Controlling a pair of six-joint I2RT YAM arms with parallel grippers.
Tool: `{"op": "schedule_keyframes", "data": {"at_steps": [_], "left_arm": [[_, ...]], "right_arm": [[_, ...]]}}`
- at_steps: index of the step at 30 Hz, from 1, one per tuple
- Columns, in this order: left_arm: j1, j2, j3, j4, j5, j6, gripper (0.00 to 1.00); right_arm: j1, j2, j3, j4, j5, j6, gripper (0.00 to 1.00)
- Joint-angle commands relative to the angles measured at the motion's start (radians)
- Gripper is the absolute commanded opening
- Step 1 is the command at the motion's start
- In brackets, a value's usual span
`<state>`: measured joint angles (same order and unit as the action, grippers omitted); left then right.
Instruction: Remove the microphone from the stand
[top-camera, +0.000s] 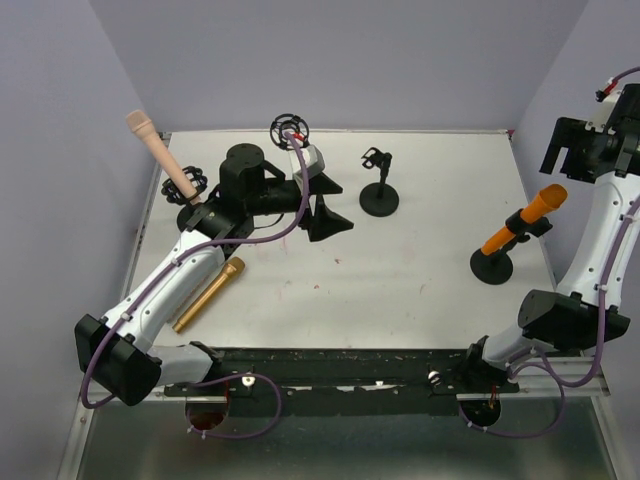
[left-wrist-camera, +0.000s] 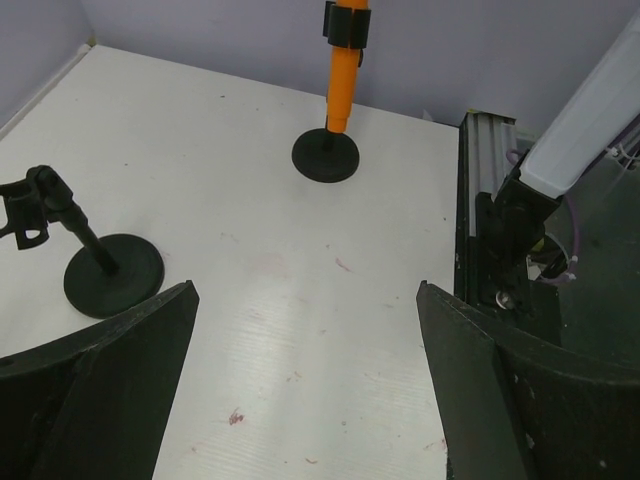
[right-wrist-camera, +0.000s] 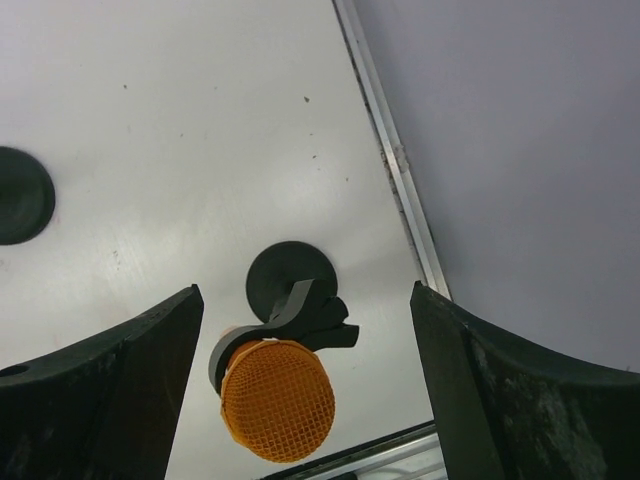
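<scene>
An orange microphone (top-camera: 525, 220) leans in the clip of a black round-based stand (top-camera: 492, 267) at the right of the table. My right gripper (top-camera: 583, 158) hangs open high above it. In the right wrist view the microphone's orange mesh head (right-wrist-camera: 277, 400) and its clip (right-wrist-camera: 305, 322) lie below and between the spread jaws of the right gripper (right-wrist-camera: 305, 290), not touching them. My left gripper (top-camera: 325, 205) is open and empty at the back middle. From the left gripper (left-wrist-camera: 305, 290) the orange microphone (left-wrist-camera: 343, 75) shows far ahead.
An empty black stand (top-camera: 380, 195) stands at the back centre, also in the left wrist view (left-wrist-camera: 110, 270). A beige microphone (top-camera: 160, 150) sits in a stand at the back left. A gold microphone (top-camera: 210, 293) lies on the table beside the left arm. A ring-mount stand (top-camera: 289, 130) stands at the back.
</scene>
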<state>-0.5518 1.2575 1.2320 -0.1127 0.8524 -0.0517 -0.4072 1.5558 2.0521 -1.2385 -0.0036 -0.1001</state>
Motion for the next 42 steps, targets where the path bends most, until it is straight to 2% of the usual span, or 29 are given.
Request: {"op": "schedule_keyframes", "data": {"at_steps": [1,9,11,13,18,23,29,31,38,42], "left_arm": [[-0.003,-0.023,-0.025,0.056,-0.038,-0.037,0.98],[0.006,-0.009,-0.031,0.108,0.010,-0.091,0.98],[0.009,0.002,-0.026,0.133,0.025,-0.096,0.98],[0.010,0.011,-0.019,0.133,0.033,-0.096,0.97],[0.010,0.026,-0.012,0.131,0.027,-0.094,0.95],[0.016,0.036,0.000,0.123,0.033,-0.068,0.95],[0.016,0.060,0.024,0.123,0.036,-0.040,0.95],[0.015,0.078,0.055,0.085,0.028,-0.031,0.96],[0.012,0.128,0.130,0.047,0.007,-0.003,0.99],[0.018,0.128,0.150,0.044,0.037,-0.005,0.98]], "right_arm": [[-0.008,-0.023,-0.050,-0.053,-0.090,0.031,0.92],[-0.008,-0.111,-0.248,-0.084,-0.108,-0.004,0.92],[-0.008,-0.117,-0.254,-0.082,-0.139,-0.004,0.88],[-0.008,-0.115,-0.250,-0.081,-0.180,-0.004,0.82],[-0.008,-0.112,-0.247,-0.065,-0.275,-0.020,0.60],[-0.008,-0.106,-0.227,-0.058,-0.514,-0.013,0.35],[-0.001,-0.059,-0.168,-0.023,-0.686,0.029,0.20],[0.042,-0.039,-0.158,-0.004,-0.708,0.039,0.19],[0.335,0.071,-0.070,0.031,-0.658,0.045,0.18],[0.383,0.163,0.055,0.047,-0.746,0.092,0.11]]}}
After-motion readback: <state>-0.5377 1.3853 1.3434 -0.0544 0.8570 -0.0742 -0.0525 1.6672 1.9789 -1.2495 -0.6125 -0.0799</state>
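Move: The orange microphone, still clipped in its stand and with its mesh head uppermost, has its middle about 5 cm back from the right hand, 6 cm to its left and 15 cm below. That stand's round base sits some 7 cm back, 6 cm left and 34 cm down. The empty black stand is about 9 cm ahead and 29 cm left, its middle 25 cm below. From the left hand the microphone lies about 3 cm ahead, 31 cm right and 15 cm down. The orange microphone's mesh head gets pinched between the right fingers, which come down on it about 6 cm, easing back and left, then close. Keeping that grip, the right hand swings the microphone roughly 17 cm left and some 6 cm forward, rising slightly, towards the empty black stand, turning counter-clockwise with its left side lifting. The open left hand edges about 3 cm forward. ##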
